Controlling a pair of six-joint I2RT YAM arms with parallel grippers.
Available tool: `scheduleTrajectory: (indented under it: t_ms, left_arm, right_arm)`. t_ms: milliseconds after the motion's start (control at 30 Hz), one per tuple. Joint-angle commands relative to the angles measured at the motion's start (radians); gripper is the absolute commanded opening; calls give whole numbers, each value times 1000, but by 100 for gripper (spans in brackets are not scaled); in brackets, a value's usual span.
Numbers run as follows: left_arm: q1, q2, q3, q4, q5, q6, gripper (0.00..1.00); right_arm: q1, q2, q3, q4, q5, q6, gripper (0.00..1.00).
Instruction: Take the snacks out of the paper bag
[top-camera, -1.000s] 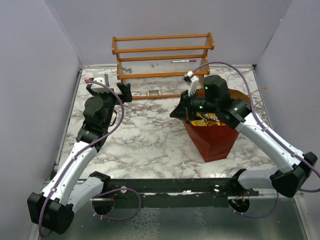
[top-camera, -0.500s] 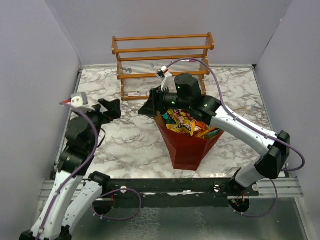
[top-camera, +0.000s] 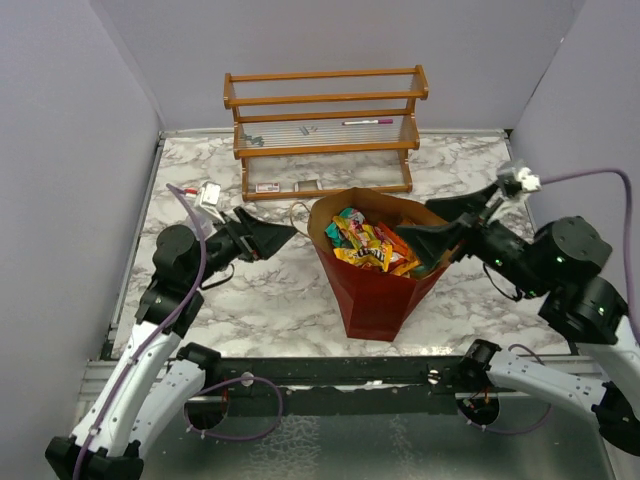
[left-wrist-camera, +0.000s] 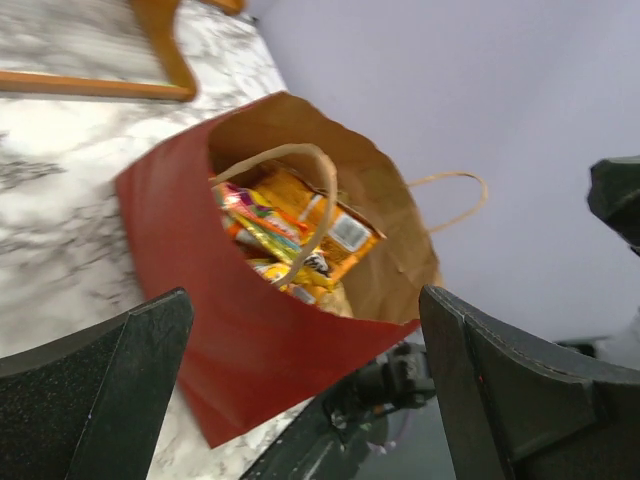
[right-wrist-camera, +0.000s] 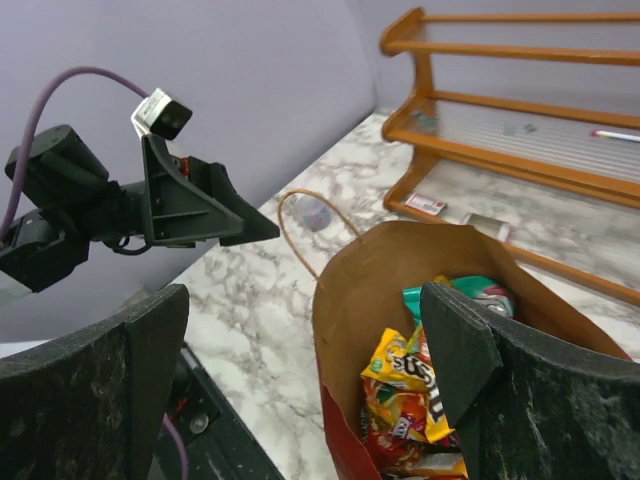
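Note:
The paper bag (top-camera: 372, 292), dark red outside and brown inside, stands upright with its mouth open in the middle of the marble table. The snacks (top-camera: 368, 245) fill it: yellow, orange and red packets (right-wrist-camera: 410, 385) and one teal-green packet (right-wrist-camera: 470, 290). My left gripper (top-camera: 280, 235) hovers open just left of the bag's rim, pointing at it. In the left wrist view the bag (left-wrist-camera: 250, 335) lies ahead of the left gripper (left-wrist-camera: 305, 295). My right gripper (top-camera: 440, 225) is open above the bag's right rim, holding nothing. The right gripper (right-wrist-camera: 305, 290) looks down into the bag (right-wrist-camera: 345, 290).
A wooden rack (top-camera: 325, 120) stands along the back wall with a pen and small items on its shelves. Two small labels (top-camera: 285, 186) lie under it. A twine handle (right-wrist-camera: 300, 235) droops over the bag's left side. Grey walls close in both sides.
My right gripper dragged the bag leftward, then opened, let go of the rim and drew back to the right. My left gripper swung in toward the bag's left side.

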Motion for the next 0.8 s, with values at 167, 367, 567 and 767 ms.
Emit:
scheduleTrajectory:
  t_ms: [167, 367, 567, 767]
  left_arm:
    - [-13, 164, 14, 410, 250, -104, 99]
    - [-26, 245, 29, 440, 215, -105, 95]
    - [-112, 306, -30, 639, 205, -186, 84]
    - [-203, 338, -57, 723, 146, -188, 72]
  right_arm:
    - [0, -131, -17, -137, 274, 13, 99]
    - [0, -143, -1, -141, 231, -109, 99]
    - [0, -192, -29, -124, 287, -167, 99]
    - [0, -219, -26, -163, 294, -123, 99]
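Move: Just off the left fingertips, about 4 cm ahead, 7 cm to the right and roughly level, stands the paper bag's left handle; the bag's left rim is about 5 cm ahead, 9 cm right and 4 cm down. The snacks lie some 7 cm ahead, 22 cm right and 11 cm below the left hand. From the right hand, the snacks are roughly 10 cm ahead, 4 cm left and 20 cm down. Reaching right about 8 cm and rising some 2 cm, the left hand comes in on the bag's near-side handle, turning about 20 degrees clockwise, so the loop lies between its fingers; these start to narrow from wide open but stay well apart. The right hand, still open, draws about 8 cm to the right, away from the bag, turning some 15 degrees clockwise. ##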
